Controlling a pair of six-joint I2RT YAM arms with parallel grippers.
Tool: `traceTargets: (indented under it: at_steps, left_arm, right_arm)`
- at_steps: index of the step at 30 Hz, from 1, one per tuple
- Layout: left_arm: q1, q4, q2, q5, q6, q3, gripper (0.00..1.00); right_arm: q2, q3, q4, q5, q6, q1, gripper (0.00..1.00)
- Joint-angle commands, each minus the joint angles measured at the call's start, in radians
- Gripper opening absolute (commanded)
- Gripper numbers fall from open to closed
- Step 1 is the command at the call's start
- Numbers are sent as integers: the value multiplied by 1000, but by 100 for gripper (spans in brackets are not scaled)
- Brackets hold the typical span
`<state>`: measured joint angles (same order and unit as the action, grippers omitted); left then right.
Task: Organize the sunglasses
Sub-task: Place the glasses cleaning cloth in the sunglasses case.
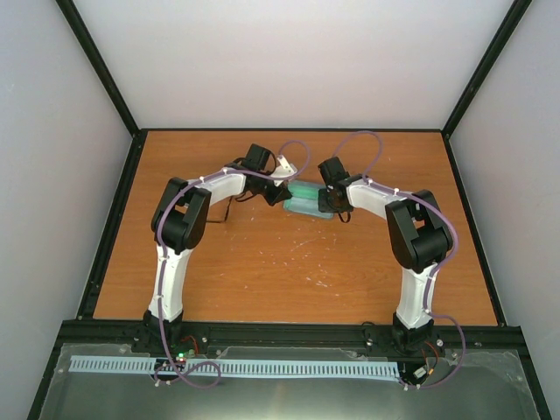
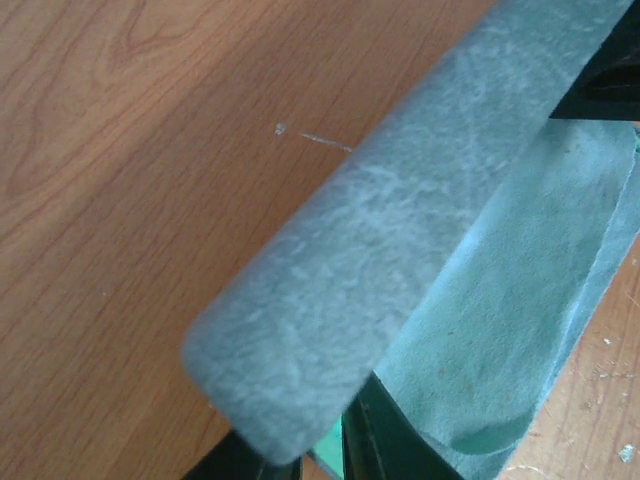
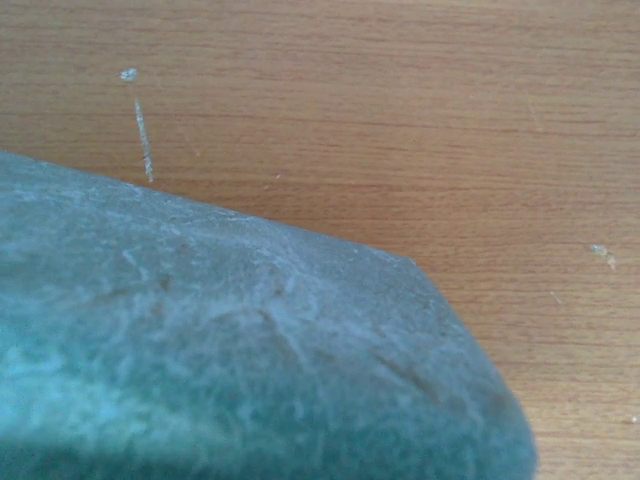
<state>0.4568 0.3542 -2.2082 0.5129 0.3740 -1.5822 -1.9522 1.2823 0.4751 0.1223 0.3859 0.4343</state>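
The sunglasses are partly hidden beneath my left arm in the top view. A grey-blue case with green lining lies mid-table between both arms. In the left wrist view its grey lid slants across the frame, with the green lining open to the right. My left gripper is at the case's left end, and its dark fingers stand close together with a sliver of green edge between them. My right gripper is at the case's right end. In the right wrist view the case fills the lower frame and hides the fingers.
The wooden table is bordered by a black frame and white walls. Purple cables loop above both wrists. Small pale scratches mark the wood.
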Motion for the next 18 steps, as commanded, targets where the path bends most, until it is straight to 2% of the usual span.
traceTargets:
  at_steps: [1,6,18]
  left_arm:
    - [5,-28,8,-14,-8,4,16]
    - [4,-38,27,-20,-9,30,20]
    - [5,-96,157,-3,-25,143,36]
  right_arm:
    - [-8,15,2,40,13,-6,12]
    - [10,7,-1,55,21,-7,27]
    - [134,-48,-5,131,62,-1,30]
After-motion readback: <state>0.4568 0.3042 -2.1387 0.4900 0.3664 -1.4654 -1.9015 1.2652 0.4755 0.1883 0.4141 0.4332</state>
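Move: The cloth lies in the open sunglasses case, its middle some 6 cm to my left hand's right, about 1 cm nearer me and 1 cm below. From my right hand it is about 6 cm to the left, level fore and aft, also at roughly finger height. The case's raised lid stands about 4 cm ahead of my left hand and 5 cm to its right; the sunglasses lie some 20 cm to that hand's left, straight abeam. My right fingers open part-way early, then I lift that hand about 1.5 cm and ease it 1 cm right at the cloth's right end, tilting it slightly. My left fingers keep spreading as that hand first dips about 1 cm, then draws back some 1.5 cm and left 1 cm, rising again, clear of the case's left end. ##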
